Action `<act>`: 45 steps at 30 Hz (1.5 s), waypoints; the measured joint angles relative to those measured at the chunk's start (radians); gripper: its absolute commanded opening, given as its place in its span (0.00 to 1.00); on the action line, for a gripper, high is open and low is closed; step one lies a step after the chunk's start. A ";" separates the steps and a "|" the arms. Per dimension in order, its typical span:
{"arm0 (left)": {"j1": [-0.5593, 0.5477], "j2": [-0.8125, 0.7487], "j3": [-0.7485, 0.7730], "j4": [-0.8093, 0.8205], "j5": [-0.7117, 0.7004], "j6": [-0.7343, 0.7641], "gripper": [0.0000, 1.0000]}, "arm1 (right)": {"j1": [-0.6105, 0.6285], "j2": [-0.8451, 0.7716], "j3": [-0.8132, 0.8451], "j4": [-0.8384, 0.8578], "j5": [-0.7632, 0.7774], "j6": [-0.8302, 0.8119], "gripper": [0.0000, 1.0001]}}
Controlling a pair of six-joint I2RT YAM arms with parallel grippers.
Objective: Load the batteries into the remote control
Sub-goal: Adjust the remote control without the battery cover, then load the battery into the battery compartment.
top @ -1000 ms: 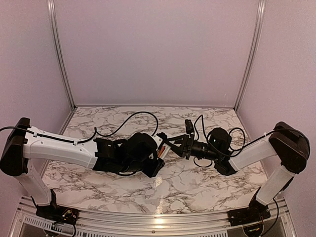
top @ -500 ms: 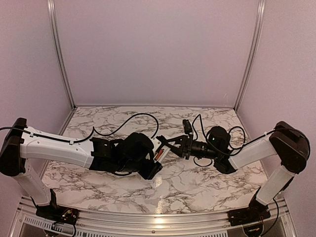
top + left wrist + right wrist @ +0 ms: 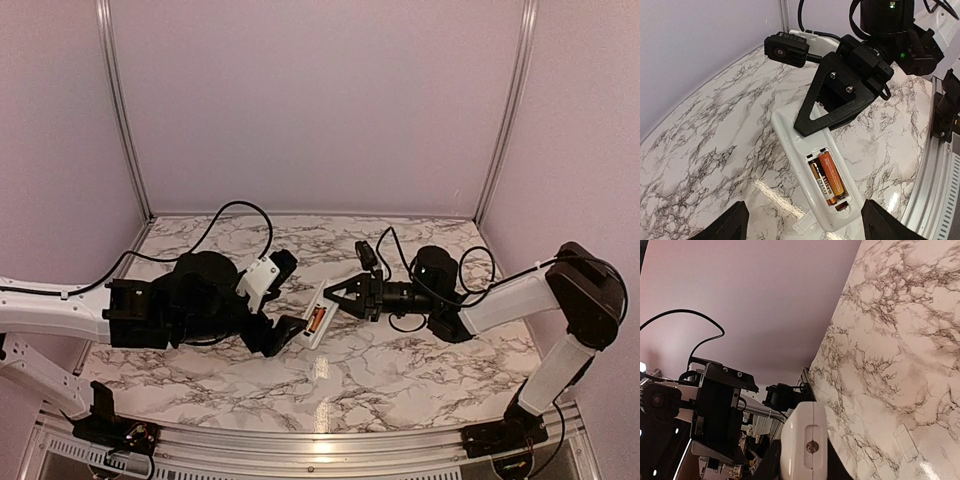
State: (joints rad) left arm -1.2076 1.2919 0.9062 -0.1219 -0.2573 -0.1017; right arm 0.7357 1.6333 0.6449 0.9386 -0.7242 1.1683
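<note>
The white remote control [image 3: 805, 150] lies back-up, its battery recess open. Two coppery-orange batteries [image 3: 829, 179] sit side by side in the recess. My right gripper [image 3: 335, 292] is shut on the remote's far end, with a black finger [image 3: 840, 102] across it. The right wrist view shows the remote's end face [image 3: 805, 442] between the jaws. In the top view the remote [image 3: 318, 318] slants down toward the table. My left gripper [image 3: 812, 231] is open and empty, just short of the remote's near end, its fingertips [image 3: 732, 225] at the frame's bottom corners.
A small clear cover plate [image 3: 804, 223] lies flat on the marble table [image 3: 400, 370] beside the remote's near end; it also shows in the right wrist view [image 3: 903, 442]. Walls close in the back and both sides. A metal rail [image 3: 320, 440] runs along the near edge.
My left arm has drawn back to the left, off the remote, uncovering the batteries in the recess. The right gripper has shifted slightly left, still holding the remote.
</note>
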 measured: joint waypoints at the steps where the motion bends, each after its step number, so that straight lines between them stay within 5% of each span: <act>1: 0.000 -0.034 -0.022 0.025 0.004 0.036 0.77 | 0.000 0.000 0.011 -0.022 -0.020 -0.014 0.00; 7: 0.004 -0.169 -0.120 0.109 0.120 0.267 0.56 | 0.007 0.001 0.074 -0.185 -0.124 -0.105 0.00; 18: 0.003 -0.105 -0.109 0.085 0.277 0.504 0.33 | 0.029 0.013 0.132 -0.373 -0.222 -0.236 0.00; 45: -0.002 0.117 0.015 -0.011 0.327 0.623 0.19 | 0.058 0.058 0.144 -0.377 -0.278 -0.250 0.00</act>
State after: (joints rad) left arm -1.2098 1.4090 0.9215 -0.1326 0.0700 0.5209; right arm 0.7937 1.6909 0.7887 0.5613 -1.0019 0.9180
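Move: The batteries lie in the open compartment of the remote, whose far end my right fingers grip. From my left hand they are about 5 cm to the right, 3 cm ahead and a couple of centimetres lower. The loose battery cover lies on the table some 18 cm below my left hand, about level with it fore and aft and 2 cm to its right. From my right hand the batteries sit roughly 5 cm back, 4 cm left and 1 cm down. I keep my grip on the remote and draw it back about 5 cm with my right hand, lowering it some 3 cm and turning it 20 degrees counter-clockwise. My left hand first lifts and draws back, then sinks and goes right towards the batteries, turning clockwise some 35 degrees while its wide-open fingers close to a narrow gap, tips right at the batteries. ##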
